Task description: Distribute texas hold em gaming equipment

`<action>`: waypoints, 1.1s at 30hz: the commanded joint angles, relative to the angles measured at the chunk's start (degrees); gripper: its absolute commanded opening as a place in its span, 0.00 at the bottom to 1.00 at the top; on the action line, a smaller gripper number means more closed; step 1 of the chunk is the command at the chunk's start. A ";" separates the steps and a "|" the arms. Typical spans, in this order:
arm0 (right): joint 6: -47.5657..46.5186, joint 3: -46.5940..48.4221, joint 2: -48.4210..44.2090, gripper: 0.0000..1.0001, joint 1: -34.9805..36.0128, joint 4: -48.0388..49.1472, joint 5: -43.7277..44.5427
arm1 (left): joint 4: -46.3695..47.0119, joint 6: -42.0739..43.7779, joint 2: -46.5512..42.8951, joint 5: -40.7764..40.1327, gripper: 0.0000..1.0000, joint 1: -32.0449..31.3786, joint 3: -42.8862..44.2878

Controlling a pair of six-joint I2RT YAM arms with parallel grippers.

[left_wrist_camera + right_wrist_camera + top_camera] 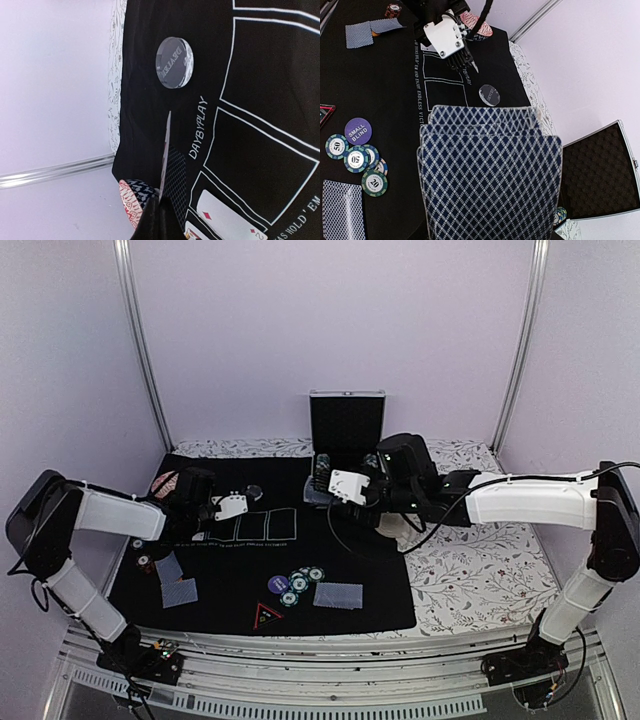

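My left gripper (162, 200) is shut on one playing card (167, 150), held edge-on just above the black mat (270, 100). In the top view it (243, 502) hangs at the mat's left rear. A clear dealer button (174, 62) lies ahead of it, and two face-up cards (227, 220) lie in the printed boxes. My right gripper (326, 480) is raised over the mat's rear centre. A fanned deck of blue diamond-backed cards (490, 175) fills its view and hides its fingers. Green-and-white chips (355, 160) and a purple small-blind button (358, 131) lie near the front.
Face-down card pairs lie at the front right (338, 595) and front left (180, 590) of the mat. An open foam-lined case (347, 425) stands at the back. A red-patterned object (131, 200) sits at the mat's left rear corner. A red triangle marker (266, 616) lies near the front edge.
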 commanded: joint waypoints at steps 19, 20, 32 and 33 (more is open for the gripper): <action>0.44 -1.56 -4.65 0.42 -0.15 1.79 -0.56 | -19.80 -0.41 1.63 19.64 0.00 1.71 -1.06; 0.44 -1.58 -4.69 0.42 -0.18 1.77 -0.52 | -19.60 -1.02 1.75 19.46 0.00 1.73 -0.82; 0.35 -1.72 -4.80 0.42 -0.14 1.69 -0.44 | -20.64 -7.59 7.56 14.63 0.00 3.73 4.39; 0.36 -1.87 -4.86 0.42 -0.17 1.75 -0.43 | -20.64 -7.78 7.63 14.80 0.00 3.82 4.47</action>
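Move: Already pinching a playing card, the left hand goes for the empty third slot of the printed row, whose middle lies some 9 cm below it, about 2 cm back and 2 cm to the right. The two of diamonds in the second slot lies about 7 cm left of that slot; the dealer button stands roughly 10 cm beyond the slot and 8 cm to its right. From the right hand, the slot is about 24 cm left, 6 cm ahead and 20 cm below. Down about 8 cm and back some 6 cm, the left hand sinks over the third slot, tipping its fingers about 25 degrees further downward. Close to the mat it stops sinking and eases forward again by about 2 cm, fingers shut on the card's near edge throughout. The right hand keeps its grip on the deck and rises about 2 cm. ##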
